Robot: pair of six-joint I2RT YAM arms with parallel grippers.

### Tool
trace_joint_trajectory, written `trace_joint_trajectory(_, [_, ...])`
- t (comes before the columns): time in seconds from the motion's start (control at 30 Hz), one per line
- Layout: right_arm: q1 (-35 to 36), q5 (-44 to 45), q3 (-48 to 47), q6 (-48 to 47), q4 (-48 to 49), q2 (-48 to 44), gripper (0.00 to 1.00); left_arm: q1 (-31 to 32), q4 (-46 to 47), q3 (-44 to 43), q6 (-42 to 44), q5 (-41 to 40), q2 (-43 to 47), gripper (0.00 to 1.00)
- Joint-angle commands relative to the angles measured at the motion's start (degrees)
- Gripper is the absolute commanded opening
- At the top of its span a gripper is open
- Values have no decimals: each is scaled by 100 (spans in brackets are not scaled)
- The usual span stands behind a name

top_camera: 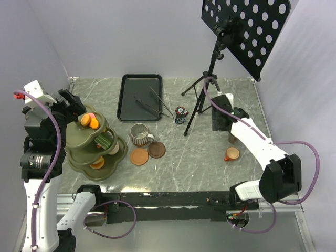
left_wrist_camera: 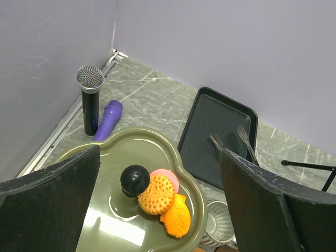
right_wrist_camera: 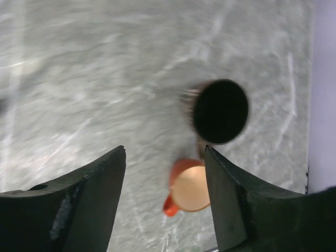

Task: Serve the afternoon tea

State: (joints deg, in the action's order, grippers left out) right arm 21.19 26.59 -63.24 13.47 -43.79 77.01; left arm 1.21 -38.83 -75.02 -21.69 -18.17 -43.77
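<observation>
A green tiered stand (top_camera: 116, 152) at the left holds the pastries: a round orange biscuit (left_wrist_camera: 156, 194), a pink one (left_wrist_camera: 170, 177) and an orange fish-shaped one (left_wrist_camera: 177, 216) lie by the black knob (left_wrist_camera: 135, 179) on its top tier. My left gripper (left_wrist_camera: 160, 155) hovers open above that tier, holding nothing; from overhead the left gripper (top_camera: 73, 105) is at the stand's far left. A ribbed grey cup (top_camera: 140, 134) and two brown saucers (top_camera: 139, 156) sit mid-table. My right gripper (right_wrist_camera: 165, 152) is open and empty above a dark cup (right_wrist_camera: 220, 111) and a copper cup (right_wrist_camera: 190, 189).
A black tray (top_camera: 131, 100) with thin metal forks (top_camera: 149, 107) lies at the back. A music stand's tripod (top_camera: 199, 102) and a small dark object (top_camera: 181, 114) stand beside it. A microphone (left_wrist_camera: 89, 100) and a purple handle (left_wrist_camera: 107, 118) sit in the far left corner.
</observation>
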Motion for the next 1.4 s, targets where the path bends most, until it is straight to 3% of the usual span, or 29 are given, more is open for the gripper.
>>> trace_joint_trajectory(0.0, [-545, 330, 145, 94, 28, -82, 66, 2, 112, -118, 69, -63, 26, 100])
trace_joint_trajectory(0.3, [-1020, -303, 207, -337, 916, 603, 60, 2, 86, -197, 60, -142, 35, 100])
trace_joint_trajectory(0.57, [-1117, -295, 163, -12, 1030, 1193, 49, 2, 139, -258, 209, -327, 88, 100])
trace_joint_trajectory(0.7, [-1117, -242, 137, 32, 1065, 1351, 35, 2, 112, -276, 218, -292, 70, 100])
trace_joint_trajectory(0.73, [-1117, -233, 137, 24, 1074, 1360, 27, 2, 104, -276, 218, -283, 70, 100])
trace_joint_trajectory(0.8, [-1108, -216, 172, 41, 1039, 1352, 0, -7, 121, -267, 227, -301, 79, 100])
trace_joint_trajectory(1.07, [-802, -198, 304, 50, 662, 439, 0, -7, 174, -135, 174, -266, 114, 100])
trace_joint_trajectory(1.2, [-99, -259, 216, -64, 416, -98, 0, 2, 209, -83, 157, -195, 114, 100])
trace_joint_trajectory(1.37, [928, -943, 216, 15, 520, -485, 0, 2, 279, 23, 104, -178, 167, 100])
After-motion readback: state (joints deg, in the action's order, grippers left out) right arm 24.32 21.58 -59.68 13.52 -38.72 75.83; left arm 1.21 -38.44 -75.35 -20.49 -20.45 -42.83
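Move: The dark brown mug is about 8 cm to the right of the right hand, 2 cm ahead and roughly 10 cm below. The orange cup stands some 10 cm nearer the base than that mug, and the music stand's nearest foot about 9 cm beyond it. From the left hand, the brown mug lies roughly 72 cm to the right, 8 cm ahead and 35 cm lower. The right hand shifts right, sinks about 7 cm, pinches the brown mug's left wall, then lifts it leftward. ##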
